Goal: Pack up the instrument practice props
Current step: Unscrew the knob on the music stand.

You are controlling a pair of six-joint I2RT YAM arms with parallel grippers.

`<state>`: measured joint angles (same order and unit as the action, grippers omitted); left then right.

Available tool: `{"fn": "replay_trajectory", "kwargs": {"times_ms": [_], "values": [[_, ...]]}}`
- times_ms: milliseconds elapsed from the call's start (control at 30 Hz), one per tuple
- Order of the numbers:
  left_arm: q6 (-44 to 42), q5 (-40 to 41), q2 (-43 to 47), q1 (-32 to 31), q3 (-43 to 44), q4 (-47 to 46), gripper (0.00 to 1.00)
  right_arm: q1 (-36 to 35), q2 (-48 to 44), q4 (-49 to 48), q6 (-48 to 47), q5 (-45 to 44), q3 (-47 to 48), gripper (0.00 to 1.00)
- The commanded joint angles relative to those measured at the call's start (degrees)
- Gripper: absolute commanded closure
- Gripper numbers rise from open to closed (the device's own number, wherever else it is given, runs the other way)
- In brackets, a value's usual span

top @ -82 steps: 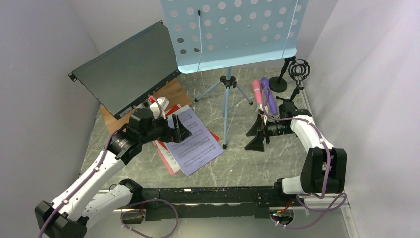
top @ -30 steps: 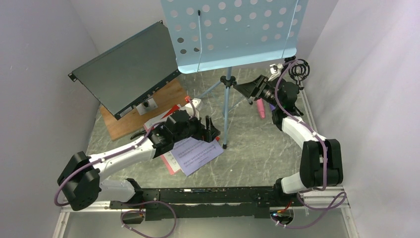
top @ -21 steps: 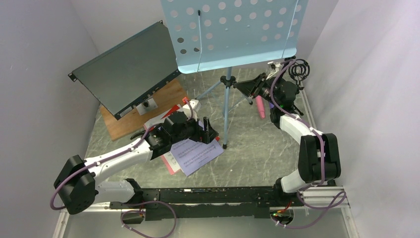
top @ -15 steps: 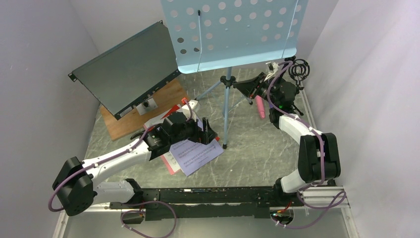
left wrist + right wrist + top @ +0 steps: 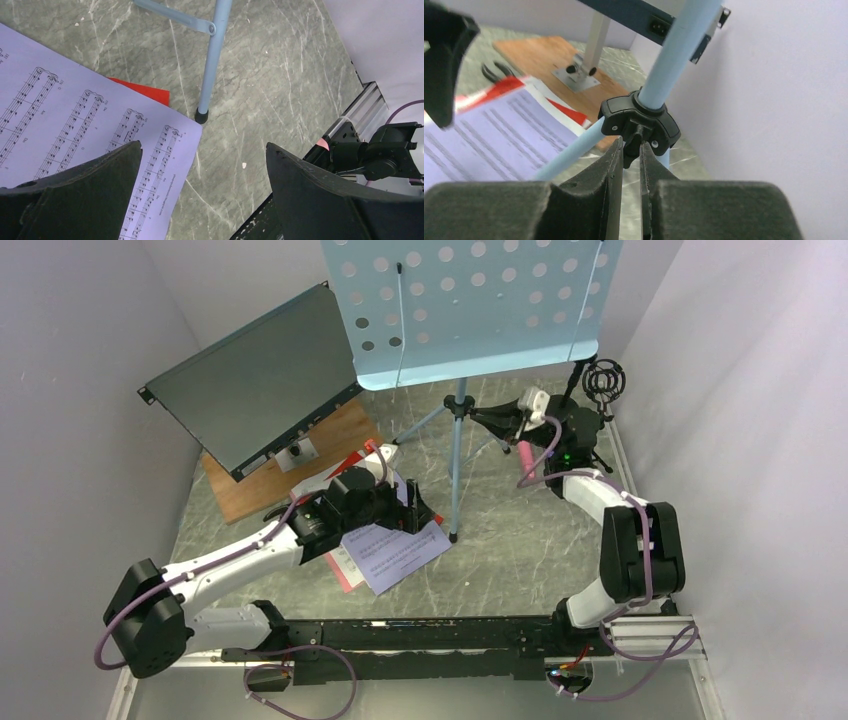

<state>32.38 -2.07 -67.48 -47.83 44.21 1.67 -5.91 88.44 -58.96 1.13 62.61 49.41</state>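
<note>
The light-blue perforated music rack (image 5: 470, 300) stands at the back on a blue pole (image 5: 674, 55) with tripod legs. My right gripper (image 5: 630, 145) is shut on the small black knob of the black tripod hub (image 5: 644, 117), reaching in from the right (image 5: 480, 416). My left gripper (image 5: 203, 147) hovers open over the corner of the lavender sheet-music page (image 5: 75, 130), beside a tripod foot (image 5: 202, 116). Red pages (image 5: 145, 90) lie under the lavender one. A pink microphone (image 5: 524, 452) lies under the right arm. A black mic support (image 5: 603, 380) stands at the back right.
A large dark flat metal box (image 5: 255, 375) leans at the back left over a wooden board (image 5: 250, 480). Black pliers (image 5: 494, 72) lie by the board. Walls close in on both sides. The arms' base rail (image 5: 420, 635) runs along the near edge.
My right gripper's jaws have closed from wide open onto the hub knob, and its wrist has rolled. The rack top has shifted slightly. The left arm has moved sideways and slightly down.
</note>
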Motion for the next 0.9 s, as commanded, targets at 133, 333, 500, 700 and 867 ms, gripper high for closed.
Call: {"fn": "replay_trajectory", "kwargs": {"times_ms": [133, 333, 500, 700, 867], "values": [[0.55, 1.12, 3.42, -0.24, -1.23, 0.62, 0.01, -1.25, -1.65, 58.91, -71.43, 6.33, 11.29, 0.97], [0.53, 1.07, 2.59, -0.28, -1.26, 0.07, 0.01, -2.44, -3.38, 63.46, -78.24, -4.71, 9.60, 0.82], [0.57, 0.45, 1.66, -0.24, -0.55, 0.47, 0.01, -2.44, -5.50, 63.62, -74.14, -8.09, 8.27, 0.62], [0.65, 1.00, 2.30, -0.29, -0.69, 0.79, 0.01, -2.28, -7.98, 64.49, -56.01, -8.22, 10.69, 0.47], [0.75, 1.44, 3.20, -0.26, -0.91, 1.57, 0.00, -0.72, -12.71, 57.06, -40.78, -4.50, 4.72, 0.30]]}}
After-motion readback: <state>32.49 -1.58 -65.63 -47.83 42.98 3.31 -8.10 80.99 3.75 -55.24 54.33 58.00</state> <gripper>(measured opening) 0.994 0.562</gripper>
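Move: Between the right hand's closed fingertips sits the stand's knob, right at the hand point, with the black hub some 3 cm farther left and 1 cm ahead. The pink microphone lies about 14 cm right and 3 cm back of the hand, 26 cm below. The stand's front foot is roughly 25 cm back, 2 cm left and 27 cm down. From the left hand the knob is about 17 cm ahead, 10 cm right and 10 cm up. Twisting on with the knob still pinched, the right hand rolls about 40 degrees counter-clockwise as seen from behind the fingers, easing some 2 cm forward. It then opens to about half, lets go and drops about 6 cm below the hub, drawing slightly back and right, while the fingertips tilt down and the roll partly unwinds. ##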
